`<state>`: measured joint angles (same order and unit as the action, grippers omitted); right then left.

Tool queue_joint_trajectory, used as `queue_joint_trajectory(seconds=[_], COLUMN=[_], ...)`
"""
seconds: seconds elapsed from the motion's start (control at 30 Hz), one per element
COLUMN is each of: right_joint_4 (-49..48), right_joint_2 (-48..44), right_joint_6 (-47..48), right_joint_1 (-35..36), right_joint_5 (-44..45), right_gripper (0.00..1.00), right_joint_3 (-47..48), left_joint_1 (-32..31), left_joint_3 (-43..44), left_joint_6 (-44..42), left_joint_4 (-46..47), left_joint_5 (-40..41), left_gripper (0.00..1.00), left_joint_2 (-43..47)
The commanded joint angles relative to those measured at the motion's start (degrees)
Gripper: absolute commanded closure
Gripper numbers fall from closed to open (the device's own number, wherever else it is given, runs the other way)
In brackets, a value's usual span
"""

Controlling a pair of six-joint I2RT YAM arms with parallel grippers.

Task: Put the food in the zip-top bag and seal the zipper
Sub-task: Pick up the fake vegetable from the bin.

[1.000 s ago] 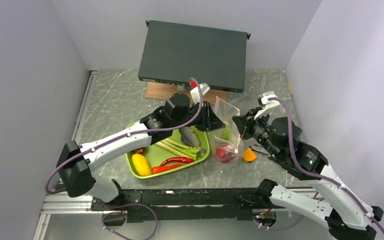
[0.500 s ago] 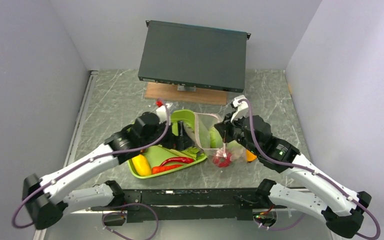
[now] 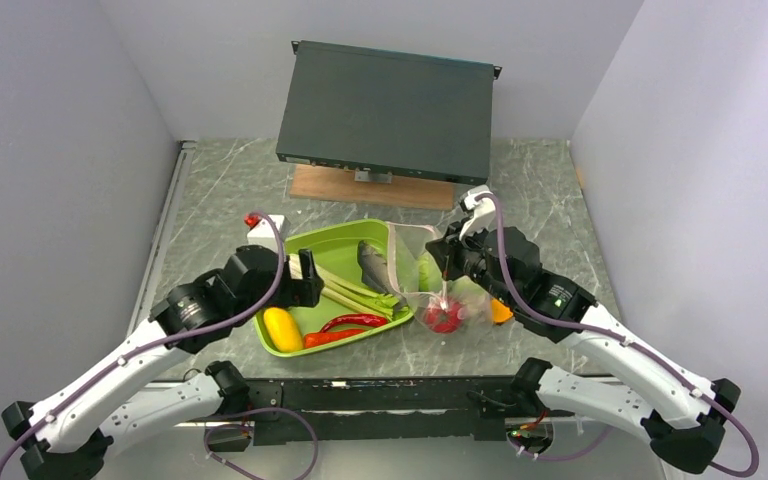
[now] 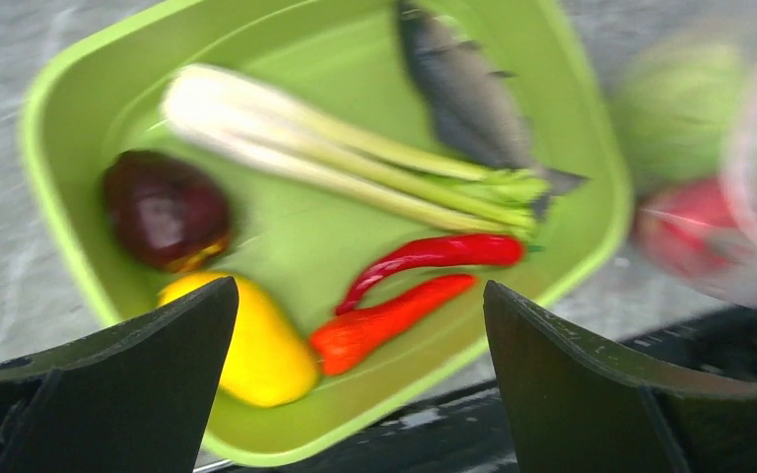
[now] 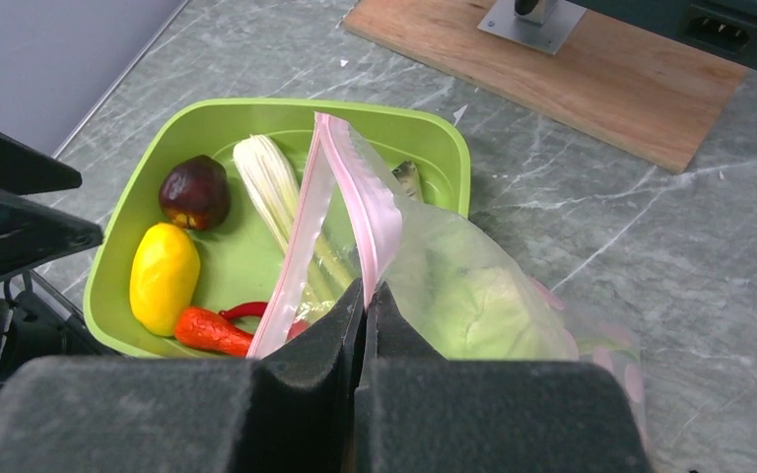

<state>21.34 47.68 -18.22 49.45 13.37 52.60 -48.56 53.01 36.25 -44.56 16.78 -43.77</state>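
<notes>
The lime-green tray [image 3: 332, 238] holds food: a yellow fruit [image 3: 282, 329], a red chilli, an orange-red carrot, green stalks [image 3: 355, 295], a grey fish [image 3: 373, 266] and a dark purple bulb [image 4: 165, 209]. The clear zip-top bag [image 3: 447, 285] stands at the tray's right edge with a pale green cabbage [image 5: 488, 301] and a red tomato [image 3: 445, 317] inside. My right gripper [image 5: 367, 291] is shut on the bag's pink zipper [image 5: 375, 212] and holds the mouth up. Above the tray's left side, my left gripper [image 4: 360, 286] hangs wide open and empty.
A dark grey box [image 3: 385, 110] on a wooden board [image 3: 320, 185] stands at the back. A small orange piece [image 3: 501, 312] lies on the table right of the bag. Grey walls close in both sides, and a black rail [image 3: 380, 390] runs along the front edge.
My left gripper has opened and drawn back from the bag's mouth to the tray's left side. The right gripper has brought the bag leftward to the tray's edge, still holding it.
</notes>
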Motion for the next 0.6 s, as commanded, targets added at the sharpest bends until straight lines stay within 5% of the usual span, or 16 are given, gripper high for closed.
queue_joint_trajectory(seconds=[0.0,0.57], right_joint_4=[-1.73,-2.30], right_joint_2=[-0.57,-2.09], right_joint_6=[0.48,2.01], right_joint_1=[0.17,0.16], right_joint_5=[0.41,1.35], right_gripper=[1.00,1.00], right_joint_3=[2.86,3.61], left_joint_1=[0.75,3.12], left_joint_3=[-1.73,-2.84], left_joint_6=[1.83,4.70], left_joint_4=[-7.56,-5.87], left_joint_5=[14.86,20.09], left_gripper=[0.00,0.01], left_joint_2=[-3.04,-22.84])
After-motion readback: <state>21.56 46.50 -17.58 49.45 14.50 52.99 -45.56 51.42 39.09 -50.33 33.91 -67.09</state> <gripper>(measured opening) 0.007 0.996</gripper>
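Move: The purple eggplant in the bin lies about 10 cm to the left gripper's left, 9 cm ahead and some 17 cm below. The yellow mango is about level fore and aft, 8 cm to the left; the celery's middle is 8 cm ahead and 6 cm right; the orange carrot is 2 cm back and 4 cm right. From the right gripper, holding the bag, the eggplant is roughly 39 cm left, 7 cm ahead and 22 cm lower. Bring the left gripper, empty and still wide open, down about 10 cm towards the purple eggplant, bearing left some 5 cm, mostly early, and easing a little forward. As it sinks, turn the wrist about 35 degrees so the fingers swing from pointing rightward to steeply down and forward. Keep the right gripper shut on the bag's mouth, practically still. ##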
